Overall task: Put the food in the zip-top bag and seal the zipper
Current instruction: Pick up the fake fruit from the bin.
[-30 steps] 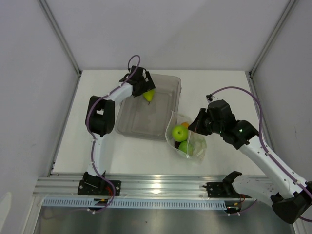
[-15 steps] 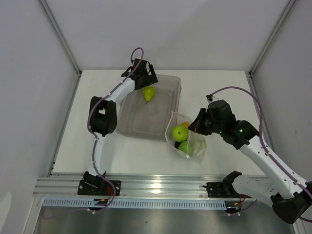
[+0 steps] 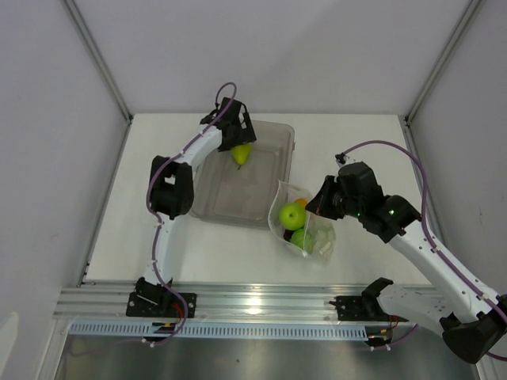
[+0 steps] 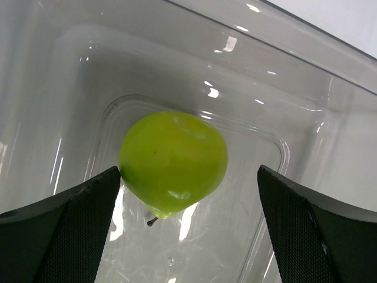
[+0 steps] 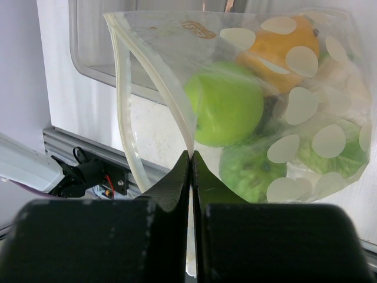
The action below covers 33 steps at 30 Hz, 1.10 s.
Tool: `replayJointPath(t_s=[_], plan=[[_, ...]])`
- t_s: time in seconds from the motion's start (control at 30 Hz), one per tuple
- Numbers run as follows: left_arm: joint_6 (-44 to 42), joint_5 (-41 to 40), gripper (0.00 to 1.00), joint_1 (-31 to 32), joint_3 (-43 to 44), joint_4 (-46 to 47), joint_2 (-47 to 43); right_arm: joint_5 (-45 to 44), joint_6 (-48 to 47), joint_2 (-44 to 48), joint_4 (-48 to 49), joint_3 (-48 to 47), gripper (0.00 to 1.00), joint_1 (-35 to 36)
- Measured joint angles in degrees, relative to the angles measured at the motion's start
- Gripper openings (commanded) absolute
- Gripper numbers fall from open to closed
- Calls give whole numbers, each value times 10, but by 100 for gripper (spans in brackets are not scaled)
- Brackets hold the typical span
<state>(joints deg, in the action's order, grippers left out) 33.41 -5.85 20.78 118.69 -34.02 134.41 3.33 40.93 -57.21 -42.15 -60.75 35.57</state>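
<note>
One green fruit [image 3: 242,152] [image 4: 172,163] lies in the grey tray [image 3: 230,198]. My left gripper [image 3: 235,134] [image 4: 188,174] hovers over it, open, a finger on each side and not closed on it. The zip-top bag [image 3: 305,226] [image 5: 177,53] sits right of the tray with its mouth gaping. My right gripper [image 3: 318,204] [image 5: 191,158] is shut on one lip of the zipper [image 5: 125,100]. Inside the bag are two green fruits [image 5: 227,112] [image 5: 247,171], an orange fruit [image 5: 283,47] and a white-and-green piece [image 5: 339,154]. A dark piece between them is barely visible.
The tray's far wall [image 4: 294,59] rises close behind the fruit. An aluminium rail [image 3: 253,305] with the arm bases runs along the near table edge. White enclosure walls stand on the left, back and right of the table.
My left gripper has shifted slightly toward the tray's far right corner, staying open over the green fruit. The right arm and the bag have not moved.
</note>
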Motion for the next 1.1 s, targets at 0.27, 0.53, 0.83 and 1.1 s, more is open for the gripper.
replayJointPath(t_s=[0.27, 0.53, 0.83, 1.1], plan=[[5, 17, 99, 0, 44, -42, 32, 0, 0, 0, 5, 7, 0, 0], [22, 17, 92, 0, 44, -60, 33, 0, 3, 0, 12, 21, 0, 0], [28, 14, 79, 0, 80, -82, 54, 0, 6, 4, 18, 28, 0, 0], [30, 16, 60, 0, 89, -91, 60, 0, 6, 6, 22, 28, 0, 0]])
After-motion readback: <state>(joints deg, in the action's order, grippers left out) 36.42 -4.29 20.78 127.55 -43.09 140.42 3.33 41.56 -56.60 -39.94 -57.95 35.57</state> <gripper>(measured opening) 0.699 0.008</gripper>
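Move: The last fruit, a green pear, lies in the far part of the bin almost directly under the left hand, about 3 cm below it, level with it fore and aft and sideways. The middle of the bin is some 8 cm back and 1 cm right of that hand; the filled bag is roughly 24 cm back and 20 cm right, 4 cm lower. From the right hand the pear lies about 33 cm ahead, 17 cm left and 18 cm down. The left hand's open fingers come around the pear's two sides: the hand sinks about 2 cm, easing back and right by barely a centimetre, and tips a little steeper, then the fingers close by roughly a third until the tips reach the pear's flanks. The right hand keeps the bag's rim pinched, dipping about a centimetre. ##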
